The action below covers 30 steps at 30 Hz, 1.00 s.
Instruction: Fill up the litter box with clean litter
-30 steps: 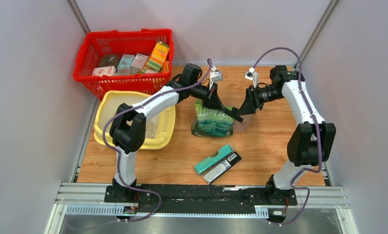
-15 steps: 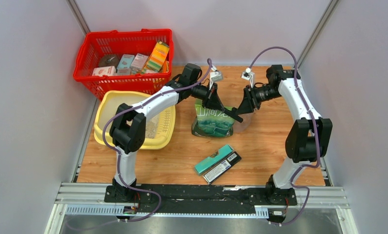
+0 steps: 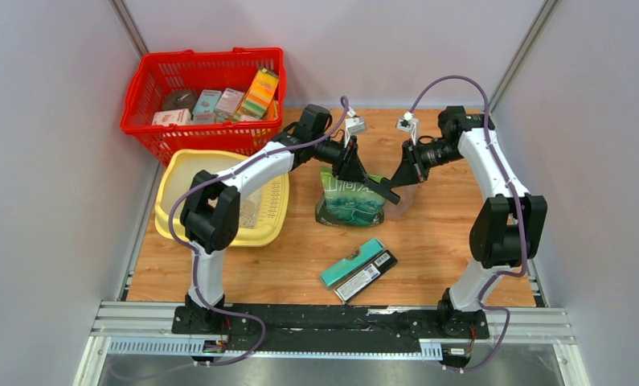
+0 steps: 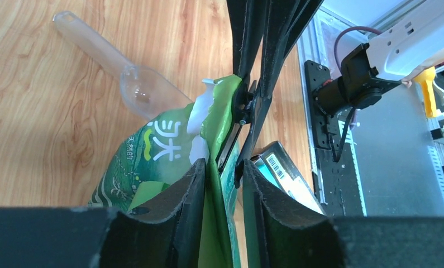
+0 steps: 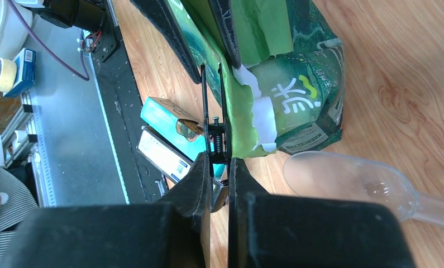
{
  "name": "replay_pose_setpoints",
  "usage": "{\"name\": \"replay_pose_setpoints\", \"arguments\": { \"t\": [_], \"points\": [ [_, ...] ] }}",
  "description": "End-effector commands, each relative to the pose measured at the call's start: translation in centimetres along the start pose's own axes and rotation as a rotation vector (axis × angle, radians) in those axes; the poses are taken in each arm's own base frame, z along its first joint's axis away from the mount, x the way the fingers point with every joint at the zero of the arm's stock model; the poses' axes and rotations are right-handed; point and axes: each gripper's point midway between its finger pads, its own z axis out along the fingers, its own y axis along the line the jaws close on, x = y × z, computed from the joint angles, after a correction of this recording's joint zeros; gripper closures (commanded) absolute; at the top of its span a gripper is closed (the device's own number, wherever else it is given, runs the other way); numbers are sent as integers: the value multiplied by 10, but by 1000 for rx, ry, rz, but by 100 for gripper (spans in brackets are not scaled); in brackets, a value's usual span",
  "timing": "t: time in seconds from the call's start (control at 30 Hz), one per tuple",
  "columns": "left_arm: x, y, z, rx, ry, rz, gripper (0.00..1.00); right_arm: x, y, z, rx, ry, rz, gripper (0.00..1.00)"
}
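Note:
The pale-yellow litter box [image 3: 189,173] lies at the left with a patch of beige clean litter [image 3: 251,212] inside, partly under my left arm. A green printed bag [image 3: 350,201] stands mid-table. My left gripper [image 4: 224,167] is open around the bag's top edge [image 4: 215,139], the green flap lying against one finger. A black spring clip [image 5: 215,134] sits on that edge, and my right gripper [image 5: 220,162] is shut on the clip's end. In the top view the left gripper [image 3: 378,186] and right gripper [image 3: 396,181] meet above the bag.
A translucent scoop [image 3: 403,201] lies on the wood right of the bag, its bowl [image 5: 348,178] close under my right gripper. A teal box [image 3: 351,262] and a black box [image 3: 367,275] lie nearer the front. A red basket [image 3: 143,96] of packages stands behind the litter box.
My left gripper's jaws have parted from the bag's edge. My right gripper has shut on the clip, and the right arm shifted slightly left.

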Motion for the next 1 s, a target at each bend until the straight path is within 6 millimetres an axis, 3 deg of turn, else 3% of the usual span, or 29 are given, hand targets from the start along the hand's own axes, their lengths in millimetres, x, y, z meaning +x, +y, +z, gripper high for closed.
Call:
{"name": "replay_pose_setpoints", "arguments": {
  "t": [0.0,0.1,0.37,0.63,0.97],
  "points": [
    [-14,-8,-13,-9,-16,51,62,-2,23,-31,10,-28,-40,100],
    [-12,-8,-15,-2,-16,40,61,3,33,-42,-2,-7,-43,100],
    [-9,-2,-4,8,2,68,66,-20,52,-69,70,-67,-225,100],
    [-1,-3,-3,-18,41,117,83,1,48,-69,134,103,-484,100],
    [-3,-8,-3,-27,26,110,98,22,48,-59,111,220,-593,100]
  ]
}}
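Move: The bag's mouth runs between the left hand's slightly parted fingers, its middle about 3 cm to the left at about fingertip height; the clip reaches in some 3 cm to the right and 2 cm nearer the base. From the right hand, which already holds the clip 3 cm to its left and 1 cm back, that mouth is about 9 cm left and 1 cm forward. The scoop lies 5 cm to its right, level fore-and-aft and 18 cm below; the boxes are 18 cm back, 7 cm left, equally low. The clip, kept pinched in the right fingers, is drawn away from the bag's mouth, up about 7 cm and 4 cm to the right with a little forward, then sinks some 2 cm while the wrist rolls roughly 40 degrees, jaws still facing left towards the bag. The left hand stays nearly in place and shuts its fingers on the bag's mouth. ##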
